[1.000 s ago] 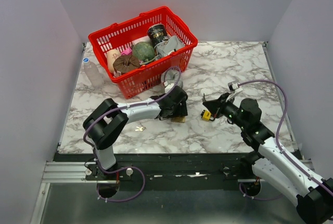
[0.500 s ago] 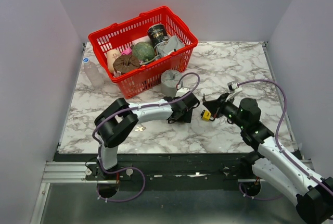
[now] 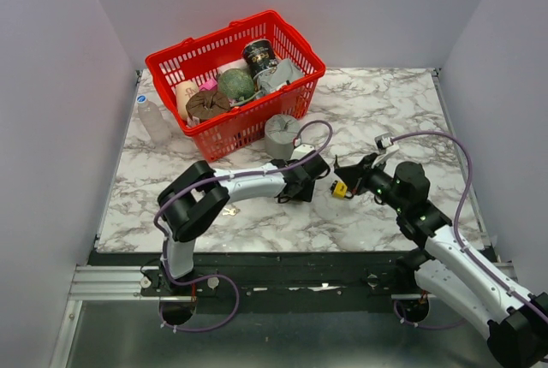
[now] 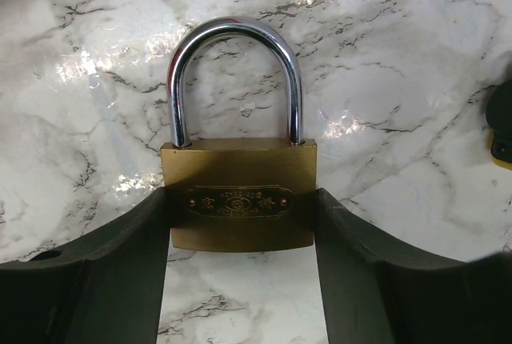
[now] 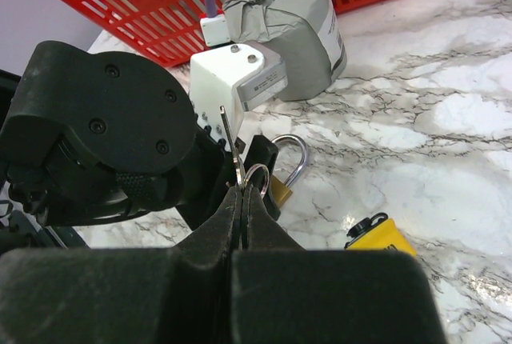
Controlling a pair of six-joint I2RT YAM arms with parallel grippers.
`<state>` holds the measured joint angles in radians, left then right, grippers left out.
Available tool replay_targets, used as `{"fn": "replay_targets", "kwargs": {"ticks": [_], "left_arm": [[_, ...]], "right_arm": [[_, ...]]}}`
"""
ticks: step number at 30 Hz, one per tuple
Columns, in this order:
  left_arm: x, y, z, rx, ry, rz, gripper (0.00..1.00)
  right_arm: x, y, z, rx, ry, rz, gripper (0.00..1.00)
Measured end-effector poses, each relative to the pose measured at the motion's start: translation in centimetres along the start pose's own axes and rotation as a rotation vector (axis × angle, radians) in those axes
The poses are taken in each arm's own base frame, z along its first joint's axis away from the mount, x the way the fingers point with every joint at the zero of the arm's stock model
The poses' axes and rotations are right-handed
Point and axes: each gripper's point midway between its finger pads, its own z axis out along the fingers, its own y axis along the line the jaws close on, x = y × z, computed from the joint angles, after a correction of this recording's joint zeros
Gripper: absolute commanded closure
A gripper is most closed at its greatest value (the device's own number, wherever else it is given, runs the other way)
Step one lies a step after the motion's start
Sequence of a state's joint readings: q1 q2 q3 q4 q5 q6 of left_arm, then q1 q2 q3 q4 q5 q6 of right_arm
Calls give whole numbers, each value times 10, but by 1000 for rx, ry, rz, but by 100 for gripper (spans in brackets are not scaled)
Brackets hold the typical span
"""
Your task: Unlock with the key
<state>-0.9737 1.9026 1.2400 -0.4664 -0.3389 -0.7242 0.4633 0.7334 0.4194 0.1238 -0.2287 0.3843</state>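
A brass padlock [image 4: 238,166] with a closed steel shackle lies flat on the marble table. My left gripper [image 4: 240,198] is shut on its body, one finger on each side. In the top view the left gripper [image 3: 310,173] sits at mid table and covers the lock. My right gripper [image 5: 242,194] is shut on a thin silver key [image 5: 230,142] with a split ring [image 5: 257,176]; the key blade sticks up from the fingertips. It hovers just right of the left gripper [image 3: 345,169]. From the right wrist the padlock [image 5: 280,188] shows partly behind the left fingers.
A small yellow-and-black object [image 3: 340,188] lies under the right gripper [image 5: 376,236]. A grey wrapped roll [image 3: 281,134] stands in front of the red basket [image 3: 318,65] of items. A clear bottle [image 3: 152,118] is at the left. Loose keys [image 3: 229,210] lie by the left arm.
The left arm has turned its gripper and closed it on the padlock. The right arm has barely moved.
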Motion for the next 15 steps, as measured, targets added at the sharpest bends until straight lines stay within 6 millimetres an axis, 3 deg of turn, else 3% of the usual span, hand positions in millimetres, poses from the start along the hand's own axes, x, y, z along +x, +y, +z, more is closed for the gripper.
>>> {"fn": "replay_targets", "kwargs": {"ticks": [4,8,12,15], "left_arm": [[-2,6,-2,31,-13,-11,100],[-7,25,-11,64,8,-41,100],[-36,37,-28,126,-33,-121,100],[-70,47,-46,207,-110,-210,100]], "right_arm": [[1,2,-1,-11,4,-10,99],[14,8,3,-52,60,11,99],[39,32,8,-117,147,32,99],[55,55,9,-176,197,57,99]]}}
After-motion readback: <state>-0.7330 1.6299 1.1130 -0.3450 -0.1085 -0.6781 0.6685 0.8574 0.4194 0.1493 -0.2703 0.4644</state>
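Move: The brass padlock is already pinched by its body in the left fingers, low at the table. From the right hand it lies about 9 cm left, 3 cm ahead and 17 cm below. The key the right hand holds is some 8 cm right, 2 cm back and 17 cm above the left hand. The yellow lock lies 11 cm to the left hand's right, level with it and just below; the grey roll stands 13 cm ahead, 5 cm left, its middle 3 cm higher. The padlock, still gripped by its body with the shackle pointing ahead, is picked up off the marble as the left hand climbs about 7 cm while going forward and left towards the grey roll, its left side dipping some 15 degrees. Meanwhile the right hand keeps its pinch on the key and swings it left and back, about 6 cm and 4 cm, sinking a little, turning counter-clockwise and tipping down; both arms gather speed. ##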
